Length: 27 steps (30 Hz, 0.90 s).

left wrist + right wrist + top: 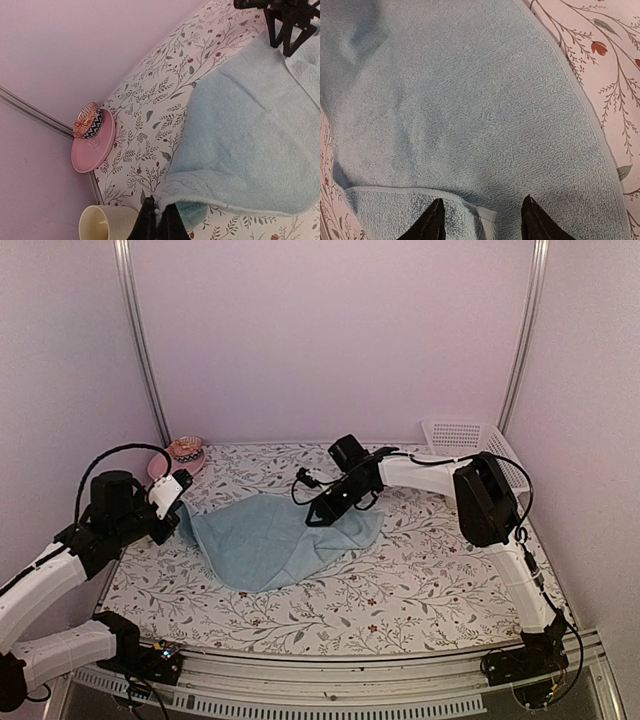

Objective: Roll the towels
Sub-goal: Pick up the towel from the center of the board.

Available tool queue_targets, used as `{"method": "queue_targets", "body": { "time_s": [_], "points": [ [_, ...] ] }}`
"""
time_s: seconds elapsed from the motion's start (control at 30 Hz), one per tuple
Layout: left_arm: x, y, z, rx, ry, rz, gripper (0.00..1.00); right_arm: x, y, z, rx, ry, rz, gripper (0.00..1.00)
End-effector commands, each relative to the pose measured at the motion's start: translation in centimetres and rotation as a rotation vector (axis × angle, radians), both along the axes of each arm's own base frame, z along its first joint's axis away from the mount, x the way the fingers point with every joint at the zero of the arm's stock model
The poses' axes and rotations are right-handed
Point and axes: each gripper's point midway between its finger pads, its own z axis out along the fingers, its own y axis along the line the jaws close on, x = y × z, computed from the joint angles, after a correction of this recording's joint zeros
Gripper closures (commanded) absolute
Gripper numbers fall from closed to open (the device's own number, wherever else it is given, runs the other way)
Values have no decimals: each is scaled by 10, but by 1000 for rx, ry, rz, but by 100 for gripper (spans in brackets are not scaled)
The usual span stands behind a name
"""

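A pale aqua towel (272,540) lies spread and rumpled in the middle of the flowered table. My left gripper (158,220) is shut on the towel's left edge, which lifts into a thick fold (200,187) at the fingers. In the top view this gripper (186,512) sits at the towel's left end. My right gripper (322,514) hangs over the towel's far right part, open. In the right wrist view the towel (470,100) fills the frame. A folded-over corner (470,215) lies between the spread fingertips (436,220), untouched by either.
A pink plate with a patterned bowl on it lies at the back left corner. A cream cup (107,222) stands just left of my left gripper. A white perforated basket (470,437) leans at the back right. Walls close in the table on three sides.
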Motion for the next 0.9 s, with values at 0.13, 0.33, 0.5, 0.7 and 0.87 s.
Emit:
{"method": "queue_targets", "body": {
  "time_s": [0.13,0.33,0.5,0.7,0.87],
  "points": [
    [-1,1,-2,-18,-2,6,100,-4,9,0,39,36,11,56],
    [0,1,-2,-21,-3,5,100,-3,4,-7,7,40,-4,60],
    [0,1,-2,-21,-1,6,100,-4,3,-8,1,44,-5,62],
    [0,1,-1,-23,-2,7,100,-8,1,-7,-4,60,1,64],
    [0,1,-2,-24,0,6,100,-11,0,-7,-8,69,8,73]
  ]
}}
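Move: The towel's raised fold, the one I mean to pinch, sits right between my right hand's open fingertips, about 1 cm to the left and 1 cm below. From there the towel's right end is level and some 15 cm to the right, and the white basket roughly 20 cm ahead and 40 cm right. For my left hand, which still holds the towel's corner, the fold lies about 10 cm ahead, 28 cm right and 15 cm below. I keep my right hand low over the towel, fingers slanting down and to the left, and bring them together from about half open to less than a third, one on either side of the fold. The hand itself shifts less than 1 cm, easing slightly back at the end. My left hand stays put and keeps its pinch on the corner. ##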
